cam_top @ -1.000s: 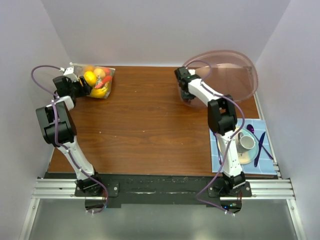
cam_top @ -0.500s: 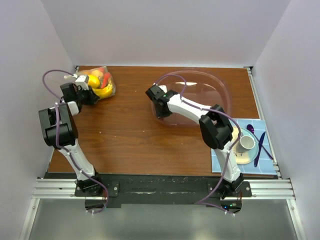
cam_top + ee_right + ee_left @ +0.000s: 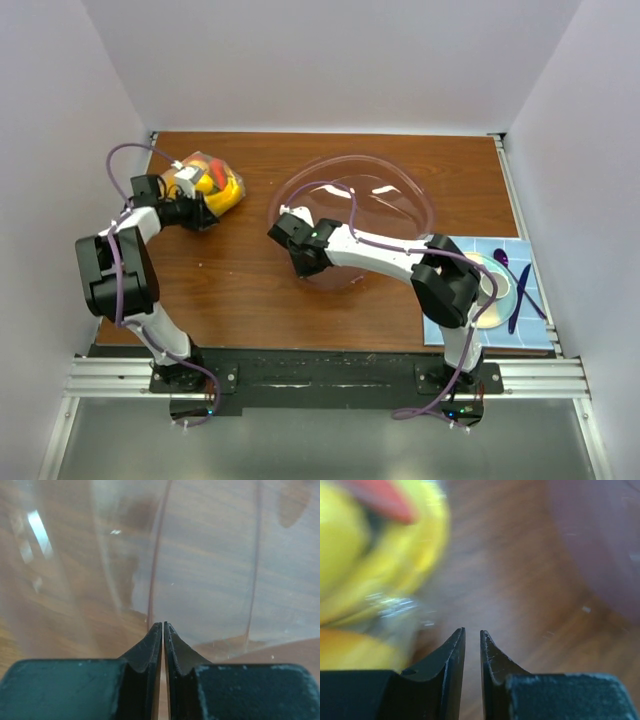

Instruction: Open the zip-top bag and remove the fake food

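The zip-top bag [image 3: 203, 172], clear and holding the fake food [image 3: 222, 190] in yellow, orange and red, lies at the back left of the wooden table. My left gripper [image 3: 197, 212] is at the bag's near edge. In the left wrist view its jaws [image 3: 472, 630] stand almost closed, and the blurred yellow food [image 3: 365, 555] fills the upper left. The bag has travelled with this gripper. My right gripper [image 3: 303, 260] is shut on the rim of the large clear pinkish bowl [image 3: 385, 200] at table centre. In the right wrist view [image 3: 163, 624] the bowl wall [image 3: 210, 555] fills the frame.
A blue placemat [image 3: 530, 330] at the right near edge carries a plate [image 3: 497, 300] and purple cutlery [image 3: 517, 290], partly hidden by my right arm. White walls close in the table on the left, back and right.
My right gripper has dragged the bowl from the back right corner to the table centre. My left gripper has moved nearer and rightward, and the bag has come with it and turned.
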Controlling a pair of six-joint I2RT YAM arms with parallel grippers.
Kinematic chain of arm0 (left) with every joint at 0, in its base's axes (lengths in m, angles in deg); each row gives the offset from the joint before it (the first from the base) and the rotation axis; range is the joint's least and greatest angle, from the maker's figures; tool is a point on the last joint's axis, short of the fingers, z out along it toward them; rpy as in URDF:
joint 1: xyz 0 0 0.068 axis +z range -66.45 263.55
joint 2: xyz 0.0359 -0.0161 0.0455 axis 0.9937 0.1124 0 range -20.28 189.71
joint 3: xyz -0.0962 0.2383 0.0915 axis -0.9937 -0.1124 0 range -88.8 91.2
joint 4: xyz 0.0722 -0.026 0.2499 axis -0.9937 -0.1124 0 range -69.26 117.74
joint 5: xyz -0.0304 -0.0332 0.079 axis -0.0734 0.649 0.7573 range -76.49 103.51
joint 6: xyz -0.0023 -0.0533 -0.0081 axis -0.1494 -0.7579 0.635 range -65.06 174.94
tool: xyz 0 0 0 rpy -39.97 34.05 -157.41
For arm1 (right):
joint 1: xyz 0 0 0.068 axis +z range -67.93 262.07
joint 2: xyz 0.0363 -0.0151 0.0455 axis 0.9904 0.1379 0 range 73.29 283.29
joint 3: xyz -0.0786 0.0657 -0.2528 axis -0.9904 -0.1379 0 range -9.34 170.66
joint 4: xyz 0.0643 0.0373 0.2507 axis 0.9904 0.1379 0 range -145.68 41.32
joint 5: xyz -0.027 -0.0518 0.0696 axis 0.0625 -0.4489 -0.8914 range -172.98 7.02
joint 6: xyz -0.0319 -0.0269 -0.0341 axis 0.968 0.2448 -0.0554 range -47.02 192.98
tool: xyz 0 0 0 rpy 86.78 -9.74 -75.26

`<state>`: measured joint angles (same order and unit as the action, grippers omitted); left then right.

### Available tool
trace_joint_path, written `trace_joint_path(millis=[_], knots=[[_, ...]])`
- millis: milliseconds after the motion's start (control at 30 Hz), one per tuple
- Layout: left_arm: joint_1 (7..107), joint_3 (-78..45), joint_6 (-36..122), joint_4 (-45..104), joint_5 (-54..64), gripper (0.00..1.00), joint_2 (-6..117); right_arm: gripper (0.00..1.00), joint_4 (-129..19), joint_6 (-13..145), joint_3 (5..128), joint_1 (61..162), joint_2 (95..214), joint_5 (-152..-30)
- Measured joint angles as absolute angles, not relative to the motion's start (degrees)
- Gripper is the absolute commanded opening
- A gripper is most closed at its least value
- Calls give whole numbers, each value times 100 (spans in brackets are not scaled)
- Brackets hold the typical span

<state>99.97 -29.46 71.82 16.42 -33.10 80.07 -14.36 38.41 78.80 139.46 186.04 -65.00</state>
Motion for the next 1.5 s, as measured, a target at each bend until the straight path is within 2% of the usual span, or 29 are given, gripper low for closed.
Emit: trace_joint_path(millis=[67, 100, 133, 167, 233, 267, 333, 400, 533, 667, 867, 1033, 1200, 1500], knots=[[9788, -2966, 7526, 1065, -3542, 27, 7760, 17, -1348, 3843, 7930, 14000, 18604, -6492], [9665, -2966, 7698, 816, -3664, 32, 7646, 21, -1281, 3848, 7985, 14018, 18604, -6472], [9547, -2966, 7856, 571, -3800, 50, 7544, 24, -1219, 3846, 8059, 14044, 18604, -6437], [9460, -2966, 7969, 353, -3922, 60, 7465, 38, -1176, 3852, 8135, 14055, 18604, -6396], [9407, -2929, 8138, -69, -4115, 80, 7380, 54, -1128, 3857, 8234, 14066, 18584, -6253], [9414, -2863, 8221, -316, -4198, 81, 7375, 62, -1106, 3859, 8240, 14066, 18547, -6179], [9503, -2638, 8356, -788, -4300, 89, 7375, 64, -1012, 3874, 8236, 14066, 18440, -6013], [9665, -2332, 8417, -1149, -4423, 92, 7365, 67, -1010, 3889, 8192, 14064, 18304, -5908], [10474, -1263, 8413, -1525, -4661, 94, 7343, 67, -1010, 3881, 7980, 14062, 17887, -5705], [11090, -573, 8247, -1251, -4549, 94, 7238, 67, -1143, 3843, 7724, 14064, 17550, -5668], [11291, -850, 8059, -607, -4016, 92, 7198, 67, -1401, 3843, 7289, 14138, 17233, -5580], [11390, -1102, 7751, -119, -3516, 91, 7837, 68, -1648, 3905, 6944, 14260, 16986, -5440], [11409, -1360, 6599, 926, -2873, 90, 8414, 68, -2083, 4014, 6535, 14330, 16575, -5368], [11414, -1574, 4835, 2925, -1684, 91, 8486, 68, -2686, 4193, 6085, 14330, 16335, -5427]])
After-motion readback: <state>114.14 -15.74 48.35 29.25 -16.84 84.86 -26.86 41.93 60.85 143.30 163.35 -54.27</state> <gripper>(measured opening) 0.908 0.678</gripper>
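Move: Some 9 cm ahead of the left hand and a touch to its left is the middle of the bag of fake food, a few centimetres lower; the pink tub's middle is about 36 cm to this hand's right, level with it. The right hand is at the tub's near-left rim, the tub's middle some 12 cm ahead and 12 cm to its right, a little lower. From the right hand the bag is about 21 cm ahead and 25 cm left. Swinging round to the bag's left side, the left hand first slips back and right while opening wide, climbs about 16 cm as it heads left, then sinks and carries on left and forward, turning some 35 degrees counter-clockwise, and ends beside the zip edge, slightly rising. The right hand opens, lets go of the tub's rim and lifts about 8 cm, tilting its fingers up slightly. ##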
